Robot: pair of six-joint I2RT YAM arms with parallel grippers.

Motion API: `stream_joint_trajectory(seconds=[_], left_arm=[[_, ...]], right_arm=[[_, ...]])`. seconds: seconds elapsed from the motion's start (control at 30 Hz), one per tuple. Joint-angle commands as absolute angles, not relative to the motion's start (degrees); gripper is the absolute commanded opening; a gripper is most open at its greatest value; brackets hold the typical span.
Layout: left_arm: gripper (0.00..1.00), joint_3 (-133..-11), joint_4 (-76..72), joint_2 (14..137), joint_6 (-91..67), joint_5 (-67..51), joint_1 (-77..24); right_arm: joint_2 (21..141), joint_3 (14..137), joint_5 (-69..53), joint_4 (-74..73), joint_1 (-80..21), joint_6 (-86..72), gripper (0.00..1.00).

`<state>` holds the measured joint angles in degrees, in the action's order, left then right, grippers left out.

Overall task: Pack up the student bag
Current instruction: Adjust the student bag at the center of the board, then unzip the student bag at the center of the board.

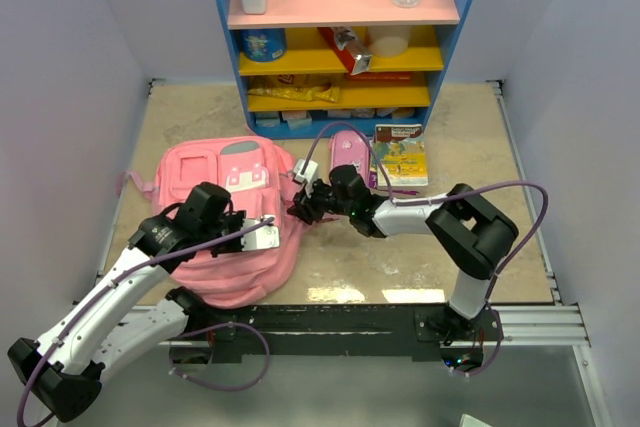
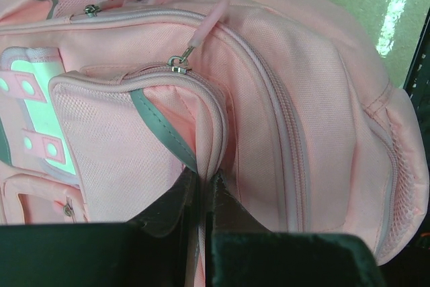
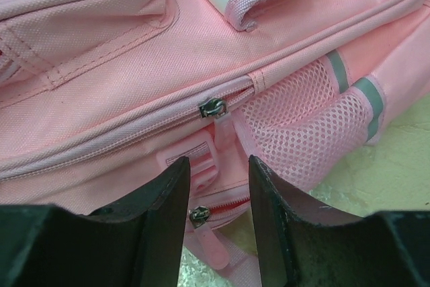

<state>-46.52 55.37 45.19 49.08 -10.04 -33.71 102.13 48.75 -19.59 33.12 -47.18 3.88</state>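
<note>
The student bag (image 1: pixel 238 277), a soft pink backpack, lies flat on the left of the table. My left gripper (image 1: pixel 264 232) is at its near right part, shut on a fold of the front pocket's edge (image 2: pixel 213 129); in the left wrist view the fingertips (image 2: pixel 205 179) pinch the pink seam. My right gripper (image 1: pixel 300 209) is at the bag's right side. It stands open (image 3: pixel 218 166), with a pink strap buckle (image 3: pixel 201 156) and a lower zip pull (image 3: pixel 199 216) in the gap. The main zip's slider (image 3: pixel 212 107) sits just beyond the fingertips, beside the mesh side pocket (image 3: pixel 295 122).
A blue shelf unit (image 1: pixel 345 22) with bottles, a tin and snack packs stands at the back. In front of it lie a pink pencil case (image 1: pixel 347 147) and a picture book (image 1: pixel 400 155). Purple cables loop off both arms.
</note>
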Motion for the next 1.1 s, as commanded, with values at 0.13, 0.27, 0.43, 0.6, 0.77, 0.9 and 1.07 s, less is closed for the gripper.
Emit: stream_joint_trajectory(seconds=[0.13,0.27,0.43,0.6,0.77,0.9,1.07], left_arm=[[0.00,-50.36,51.94,44.12,51.68,-9.75,-33.31],[0.00,-49.92,51.86,44.21,51.59,-9.84,-33.31],[0.00,-49.83,51.94,44.03,51.77,-9.84,-33.31],[0.00,-50.36,52.47,43.77,51.94,-9.93,-33.31],[0.00,-50.45,52.91,43.51,51.94,-10.37,-33.22],[0.00,-50.45,53.26,43.50,52.21,-10.11,-33.22],[0.00,-50.19,53.79,43.24,52.47,-9.67,-33.14]], right_arm=[[102.75,52.38,-24.17,38.67,-47.02,4.31,0.43],[103.97,52.82,-24.08,39.63,-46.93,4.13,0.42],[106.43,54.67,-24.61,40.42,-46.93,3.17,0.40],[108.89,56.16,-25.49,39.73,-46.93,2.99,0.35],[109.60,55.37,-25.14,41.83,-46.67,2.46,0.31],[109.78,55.37,-25.75,43.76,-46.67,2.81,0.19],[109.16,54.14,-24.53,45.88,-46.67,2.72,0.01]])
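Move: The zipper pull on the student bag's right side hangs just off the right hand's half-open fingertips, about 3 cm left and 1 cm ahead, at hand height. A second zipper pull sits roughly 5 cm straight below this hand. The mint strap is about 11 cm to its left and 6 cm farther out. From the left hand, already pinching the front pocket's edge, the first pull lies some 7 cm ahead and 8 cm right, slightly lower. The right fingertips pinch the upper zipper pull at the slider, closing from half open to nearly shut. To get there the hand travels left about 3 cm and a touch forward, arching up some 1.5 cm and sinking again onto the bag's side. The left hand stays put and keeps its grip on the front pocket's edge. ##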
